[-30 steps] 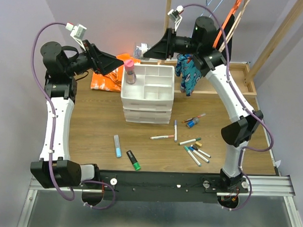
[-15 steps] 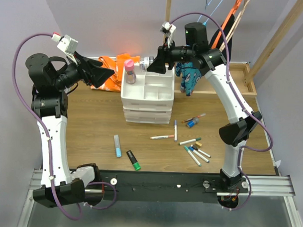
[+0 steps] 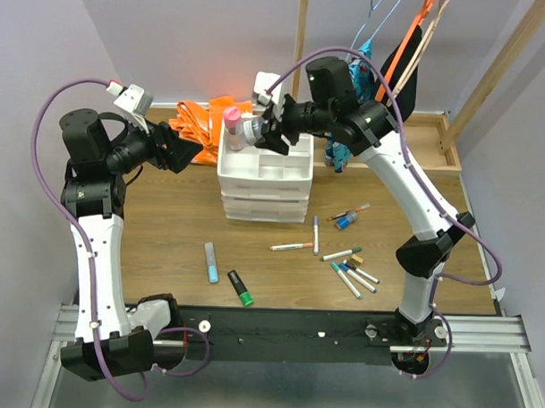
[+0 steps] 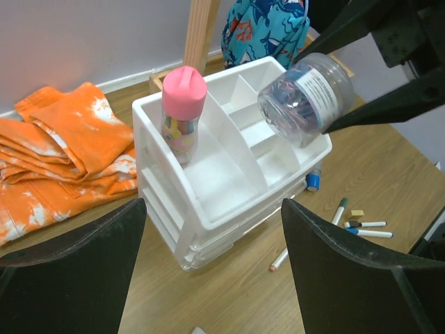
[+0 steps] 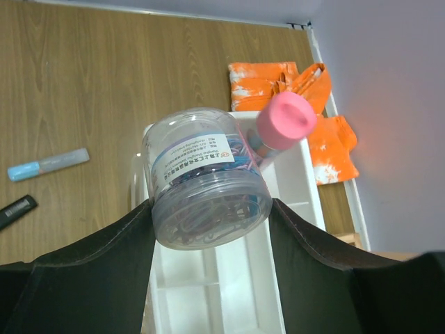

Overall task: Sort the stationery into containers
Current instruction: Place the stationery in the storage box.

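My right gripper (image 3: 262, 130) is shut on the clear round jar (image 5: 205, 177), which is full of coloured clips. It holds the jar tilted above the top tray of the white drawer unit (image 3: 264, 181); the jar (image 4: 306, 97) hangs over the tray's left compartment. A pink-capped container (image 3: 231, 126) stands upright in the tray's left compartment. To the left of the unit, my left gripper (image 4: 212, 209) is open and holds nothing. Several markers (image 3: 350, 277), a blue highlighter (image 3: 211, 262), a green-black highlighter (image 3: 240, 288) and a tan block (image 3: 357, 259) lie on the table.
An orange cloth (image 3: 199, 121) lies behind my left gripper at the back left. A wooden frame tray (image 3: 436, 143) sits at the back right, with a blue patterned cloth (image 3: 337, 144) and hangers beside it.
My right gripper has lowered the jar towards the unit's top tray. My left gripper has drawn back left, away from the pink-capped container.
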Controlling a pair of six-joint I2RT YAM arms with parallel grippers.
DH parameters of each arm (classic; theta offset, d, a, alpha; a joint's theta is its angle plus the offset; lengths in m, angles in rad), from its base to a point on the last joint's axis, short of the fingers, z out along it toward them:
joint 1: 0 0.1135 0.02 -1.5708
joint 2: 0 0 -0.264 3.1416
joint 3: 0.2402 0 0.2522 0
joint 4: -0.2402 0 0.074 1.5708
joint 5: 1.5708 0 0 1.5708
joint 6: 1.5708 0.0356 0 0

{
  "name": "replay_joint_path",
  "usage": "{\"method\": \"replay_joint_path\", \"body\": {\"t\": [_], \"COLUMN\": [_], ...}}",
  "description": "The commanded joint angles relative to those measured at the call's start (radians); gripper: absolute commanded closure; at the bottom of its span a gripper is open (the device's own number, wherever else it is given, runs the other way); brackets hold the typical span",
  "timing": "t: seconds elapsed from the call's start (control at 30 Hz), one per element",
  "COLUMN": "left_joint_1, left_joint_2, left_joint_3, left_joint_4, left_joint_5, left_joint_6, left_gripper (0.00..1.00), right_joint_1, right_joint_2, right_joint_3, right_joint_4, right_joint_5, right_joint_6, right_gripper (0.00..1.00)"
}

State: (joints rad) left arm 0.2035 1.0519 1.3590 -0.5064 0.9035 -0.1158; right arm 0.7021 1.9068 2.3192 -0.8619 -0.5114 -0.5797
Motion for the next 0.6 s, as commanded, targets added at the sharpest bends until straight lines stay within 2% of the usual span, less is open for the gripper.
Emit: {"method": "replay_joint_path", "body": {"t": [0.0, 0.57], "left_joint_1": [0.005, 0.001], "left_joint_2": [-0.046, -0.096], "left_joint_3": [-0.061, -0.208], "left_joint_4": [0.02, 0.037], "left_joint_5": [-0.023, 0.011], "left_joint_6": [0.033, 0.033], "left_gripper": [0.13, 0.14], "right_joint_1": [0.071, 0.18], "right_joint_2": [-0.031, 0.121], "right_joint_3": [-0.037, 0.022], "right_joint_4": [-0.061, -0.112], "right_joint_5": [0.105, 0.327], "right_joint_6": [-0.177, -0.226], "right_gripper": [0.53, 0.53]}}
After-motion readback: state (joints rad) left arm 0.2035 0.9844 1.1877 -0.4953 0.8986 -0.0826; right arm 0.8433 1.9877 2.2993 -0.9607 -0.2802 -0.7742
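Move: The jar is already in my right hand. The free front part of the storage box's wide left compartment lies roughly 18 cm below that hand, about 4 cm to its left and 3 cm ahead. The pink-capped bottle stands in the same compartment, some 7 cm ahead and 6 cm left; the box's small compartments lie about 7 cm right and 6 cm ahead. From my empty left hand, the free spot is about 10 cm right, 9 cm ahead and 19 cm below. Keeping the jar pinched in my right hand, I ease it back and left a couple of centimetres, then mainly sink about 7 cm towards the wide left compartment, in front of the bottle. As it goes down, my fingertips dip some 15 degrees. My left hand, empty and open, sinks about 5 cm beside the box. ##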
